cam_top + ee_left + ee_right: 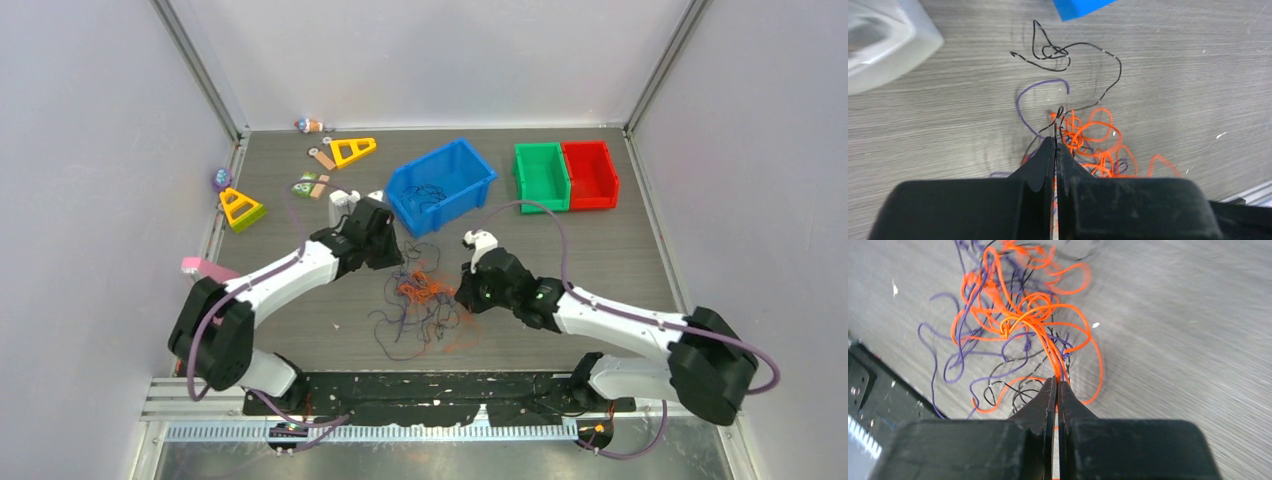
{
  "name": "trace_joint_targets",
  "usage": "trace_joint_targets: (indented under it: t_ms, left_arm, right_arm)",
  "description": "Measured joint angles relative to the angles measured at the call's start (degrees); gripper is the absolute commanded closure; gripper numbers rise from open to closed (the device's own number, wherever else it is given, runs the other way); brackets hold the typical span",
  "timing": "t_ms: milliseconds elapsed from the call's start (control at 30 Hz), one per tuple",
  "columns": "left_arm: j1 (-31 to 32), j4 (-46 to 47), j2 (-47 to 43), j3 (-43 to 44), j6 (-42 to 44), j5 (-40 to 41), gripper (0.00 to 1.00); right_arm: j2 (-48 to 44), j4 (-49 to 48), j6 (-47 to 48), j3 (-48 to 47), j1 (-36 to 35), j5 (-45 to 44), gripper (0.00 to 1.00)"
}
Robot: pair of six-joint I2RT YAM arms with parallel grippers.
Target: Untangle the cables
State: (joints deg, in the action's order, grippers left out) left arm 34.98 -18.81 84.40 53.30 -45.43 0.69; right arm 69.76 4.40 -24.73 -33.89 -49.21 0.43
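Observation:
The cables are a loose tangle of orange, black and purple hair-thin wires on the table between the two arms. My left gripper is shut on a black strand that runs up out of its tips; the orange clump lies just to its right, and a black squiggle lies farther off. My right gripper is shut on a bundle of orange strands with a purple one, pulled taut from the knot. In the top view the left gripper is at the tangle's upper left and the right gripper at its right.
A blue bin with a few dark wires stands just behind the tangle. Green and red bins sit at the back right. Yellow triangles and small toys lie at the back left, a pink block at the left.

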Motion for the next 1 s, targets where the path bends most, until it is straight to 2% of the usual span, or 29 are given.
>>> trace_joint_targets:
  t_ms: [100, 200, 333, 533, 767, 1000]
  left_arm:
    - [-0.2, -2.25, -6.08, -0.48, 2.93, 3.69, 1.0]
    - [-1.14, -4.22, -16.68, -2.6, 4.85, 7.15, 1.0]
    - [-4.68, -7.32, -32.98, -6.1, 5.68, 11.87, 1.0]
    - [-9.99, -15.89, -47.95, -9.4, 5.31, 19.52, 1.0]
    - [-10.8, -23.63, -58.45, -8.94, 3.52, 30.05, 1.0]
    - [-10.88, -29.62, -65.22, -8.46, -1.25, 42.51, 1.0]
  right_arm:
    - [-6.12, 2.19, -1.73, 1.2, 0.57, -7.61, 0.95]
    - [-12.98, 5.2, -4.13, 3.26, 2.38, -15.43, 0.95]
    - [-22.14, 10.51, -7.65, 6.01, 7.17, -25.35, 0.95]
    - [-33.66, 17.38, -10.32, 7.43, 12.46, -36.35, 0.95]
    - [-36.39, 23.3, -11.19, 5.07, 13.55, -46.25, 0.95]
    - [-36.72, 31.58, -18.36, 1.99, 14.12, -56.78, 0.95]
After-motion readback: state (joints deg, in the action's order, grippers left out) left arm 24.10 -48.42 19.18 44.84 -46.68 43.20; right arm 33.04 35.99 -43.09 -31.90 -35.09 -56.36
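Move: The left hand, pinching a black cable end, has the orange knot of the tangle about 5 cm back, 5 cm to its right and 6 cm below. The white stand is some 8 cm ahead and 9 cm left of this hand, and the pink stand about 34 cm left and 6 cm back. The right hand, shut on orange strands, has the knot roughly 3 cm ahead, 7 cm left and 5 cm below; the blue bin is about 25 cm ahead and 4 cm left. Sideways and apart, both hands draw their cables out of the tangle with fingers kept shut. The left lifts first, then swings some 26 cm left towards the pink stand, rising and easing back, while turning counter-clockwise and tipping up. The right sweeps about 26 cm right, away from the knot, rising more gently and turning clockwise by well over 60 degrees. ##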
